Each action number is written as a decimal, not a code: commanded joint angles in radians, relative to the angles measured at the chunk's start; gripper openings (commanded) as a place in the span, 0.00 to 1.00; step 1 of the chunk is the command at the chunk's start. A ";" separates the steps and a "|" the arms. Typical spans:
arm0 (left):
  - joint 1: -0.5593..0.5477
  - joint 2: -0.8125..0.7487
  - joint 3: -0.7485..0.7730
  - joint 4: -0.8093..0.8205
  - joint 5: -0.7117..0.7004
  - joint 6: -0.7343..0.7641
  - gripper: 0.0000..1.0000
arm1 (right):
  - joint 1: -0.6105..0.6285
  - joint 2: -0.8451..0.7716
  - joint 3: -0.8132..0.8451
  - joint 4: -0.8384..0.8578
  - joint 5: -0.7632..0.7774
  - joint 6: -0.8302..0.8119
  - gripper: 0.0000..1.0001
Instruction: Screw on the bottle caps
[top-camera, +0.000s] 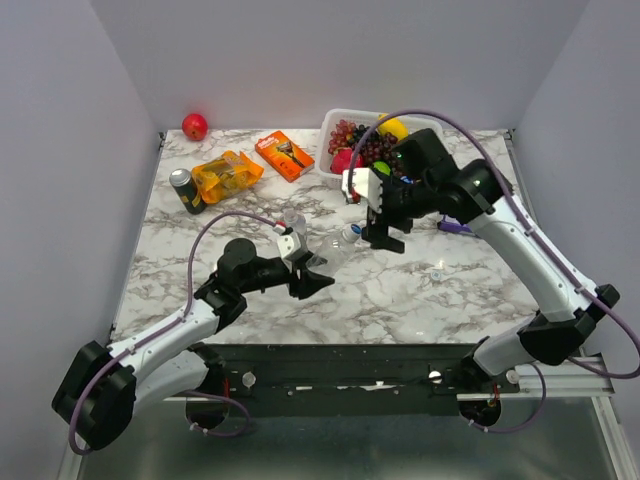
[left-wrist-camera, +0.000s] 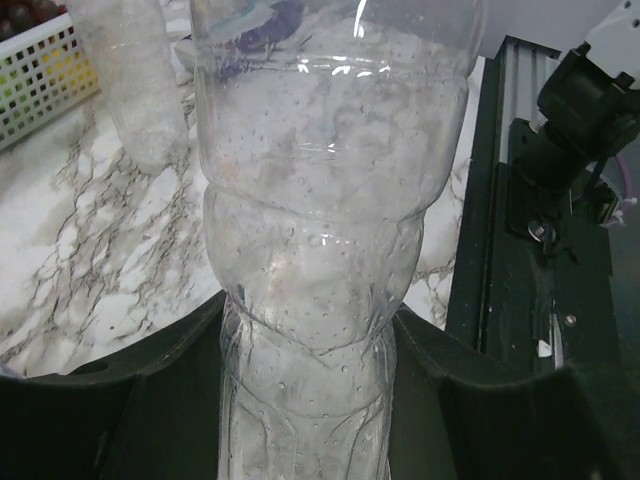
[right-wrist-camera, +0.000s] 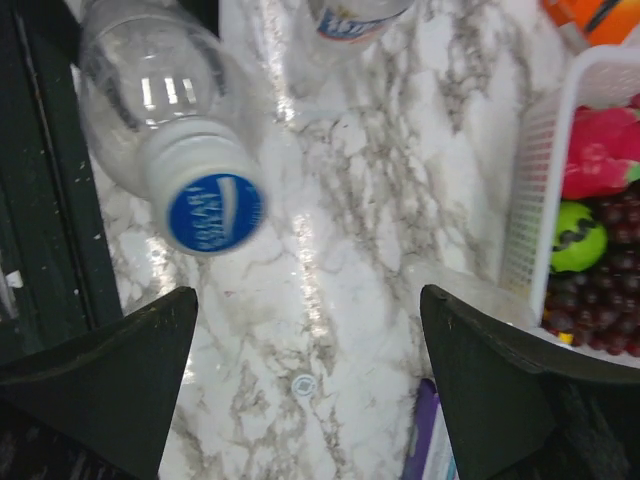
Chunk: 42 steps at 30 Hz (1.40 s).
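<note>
My left gripper (top-camera: 312, 276) is shut on the lower body of a clear plastic bottle (top-camera: 340, 246), which fills the left wrist view (left-wrist-camera: 320, 250) between the jaws (left-wrist-camera: 310, 400). The bottle tilts up toward my right gripper (top-camera: 386, 238). A blue cap (right-wrist-camera: 215, 212) sits on its neck. My right gripper (right-wrist-camera: 308, 292) is open and empty, just beyond the cap and apart from it. A second bottle (top-camera: 293, 222) with a label band (right-wrist-camera: 350, 20) stands behind it; it also shows in the left wrist view (left-wrist-camera: 130, 80). A small whitish cap (right-wrist-camera: 303, 384) lies loose on the marble (top-camera: 436, 272).
A white basket (top-camera: 335, 118) of grapes and fruit stands at the back; its wall shows in the right wrist view (right-wrist-camera: 535, 180). A red apple (top-camera: 194, 126), dark can (top-camera: 185, 190), orange packet (top-camera: 227, 175) and orange box (top-camera: 284, 155) sit at back left. A purple item (top-camera: 455, 228) lies at right.
</note>
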<state>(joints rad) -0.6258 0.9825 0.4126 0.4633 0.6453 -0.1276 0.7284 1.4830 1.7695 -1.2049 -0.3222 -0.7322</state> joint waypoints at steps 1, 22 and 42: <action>-0.014 -0.024 0.029 -0.069 0.057 0.098 0.00 | -0.018 -0.067 0.082 -0.035 -0.159 -0.179 1.00; -0.040 0.004 0.083 -0.126 0.040 0.273 0.00 | 0.034 -0.046 0.059 -0.131 -0.356 -0.457 0.67; -0.045 -0.013 0.065 -0.066 -0.018 0.246 0.00 | 0.034 0.014 0.062 -0.191 -0.287 -0.382 0.45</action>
<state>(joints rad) -0.6636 0.9874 0.4671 0.3500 0.6632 0.1257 0.7582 1.4811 1.8271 -1.3331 -0.6415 -1.1648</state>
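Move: The blue-topped cap, already on the bottle gripped in my left hand, is about 3 cm back, 5 cm left and 2 cm above my right fingertips. From my left hand the cap is some 3 cm ahead, 6 cm right and 11 cm up. The labelled bottle stands roughly 5 cm ahead and 18 cm left of my right hand, the clear bottle 12 cm ahead and 6 cm right, and a loose cap lies 1 cm ahead and 12 cm right, all well below. I lift my wide-open right hand about 6 cm and draw it back, swinging it some 30 degrees counter-clockwise, then ease down and slightly left so the fingertips come around the bottle's cap, narrowing to about half open. My left hand keeps its grip nearly in place and tilts the cap end back about 10 degrees. ##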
